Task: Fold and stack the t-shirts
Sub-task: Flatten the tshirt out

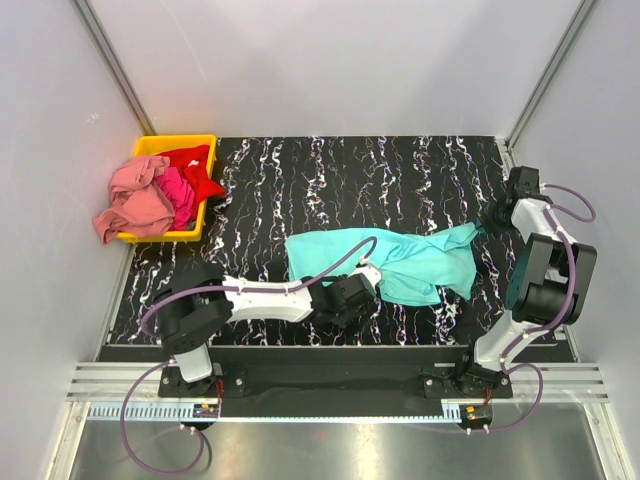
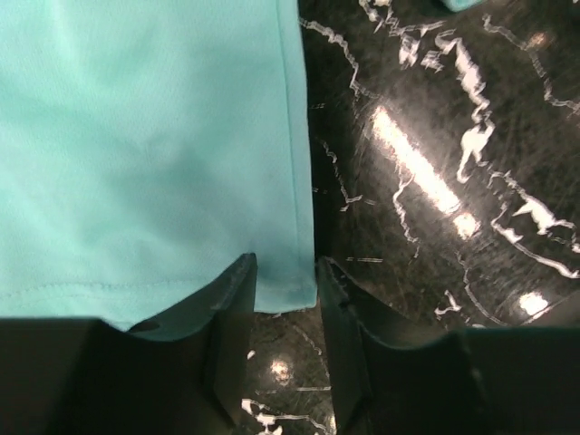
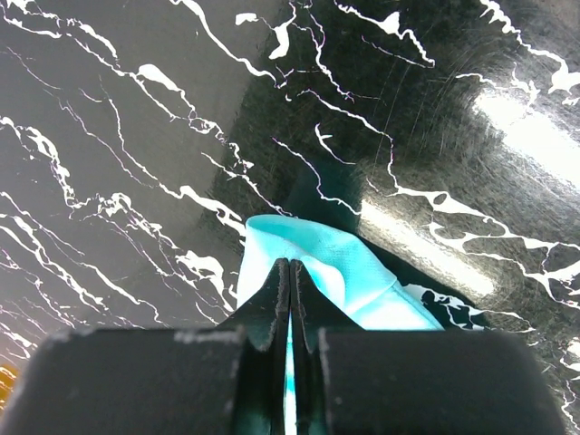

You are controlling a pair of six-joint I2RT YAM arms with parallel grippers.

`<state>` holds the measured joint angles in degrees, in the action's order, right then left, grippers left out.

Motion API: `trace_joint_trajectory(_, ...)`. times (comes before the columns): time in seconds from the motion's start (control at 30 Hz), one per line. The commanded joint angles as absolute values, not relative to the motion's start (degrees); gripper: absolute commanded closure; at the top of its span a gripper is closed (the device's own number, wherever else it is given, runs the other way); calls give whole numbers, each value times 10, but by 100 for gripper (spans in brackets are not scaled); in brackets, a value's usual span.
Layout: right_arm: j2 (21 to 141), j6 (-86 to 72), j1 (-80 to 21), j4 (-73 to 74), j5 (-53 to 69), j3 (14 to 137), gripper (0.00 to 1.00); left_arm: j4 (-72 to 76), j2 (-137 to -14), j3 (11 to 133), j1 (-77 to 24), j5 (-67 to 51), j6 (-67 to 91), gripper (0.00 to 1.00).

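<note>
A turquoise t-shirt (image 1: 400, 262) lies crumpled and partly spread on the black marbled table (image 1: 300, 180). My left gripper (image 1: 368, 277) is at its near edge. In the left wrist view, the left gripper (image 2: 285, 272) stands open, its fingers either side of a hem corner of the turquoise t-shirt (image 2: 145, 154), with a gap still showing. My right gripper (image 1: 490, 222) holds the shirt's far right corner. In the right wrist view, the right gripper (image 3: 290, 265) is shut on a fold of turquoise t-shirt (image 3: 344, 267). Salmon pink (image 1: 135, 200), magenta (image 1: 180, 190) and red (image 1: 195, 160) t-shirts sit heaped at the back left.
A yellow plastic bin (image 1: 175, 142) at the back left corner holds the other shirts, with the pink one spilling over its left side. White walls close in the table on three sides. The arm bases stand on a rail along the near edge.
</note>
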<state>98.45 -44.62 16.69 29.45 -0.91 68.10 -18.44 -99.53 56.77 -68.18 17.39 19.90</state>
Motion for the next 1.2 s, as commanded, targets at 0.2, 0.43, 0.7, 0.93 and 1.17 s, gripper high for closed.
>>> trace_joint_trajectory(0.2,936,-435,170,343,-3,734,100,-309,-957,649,-689,327,217,100)
trace_joint_trajectory(0.43,840,-430,170,471,33,1008,100,-452,-795,901,-597,500,124,100)
trace_joint_trajectory(0.7,722,-423,170,585,35,1241,100,-498,-773,1208,-622,650,-18,100)
trace_joint_trajectory(0.93,579,-413,170,564,84,1119,100,-426,-615,1080,-684,556,-2,100)
trace_joint_trajectory(1.17,558,-388,165,442,279,805,73,-640,-508,819,-683,517,336,100)
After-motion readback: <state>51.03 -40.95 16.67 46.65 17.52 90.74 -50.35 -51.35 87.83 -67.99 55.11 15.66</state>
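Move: The t-shirt's near corner is already between the left hand's half-open fingers, about 1 cm below the hand point; the shirt's middle lies some 9 cm ahead and 5 cm right of that hand, the yellow box about 29 cm ahead and 44 cm left. The right hand already grips the shirt's far right corner; from that hand, the near corner is roughly 20 cm back, 29 cm left and 6 cm lower. The left fingers shut on the t-shirt's near corner, then both hands whip steeply up over 50 cm, the left swinging some 20 cm left and the right over 20 cm back, fingertips tipping up. Past the top both sink about 13 cm, the right coming forward again as its fingers part and let go while the left keeps its pinch. ##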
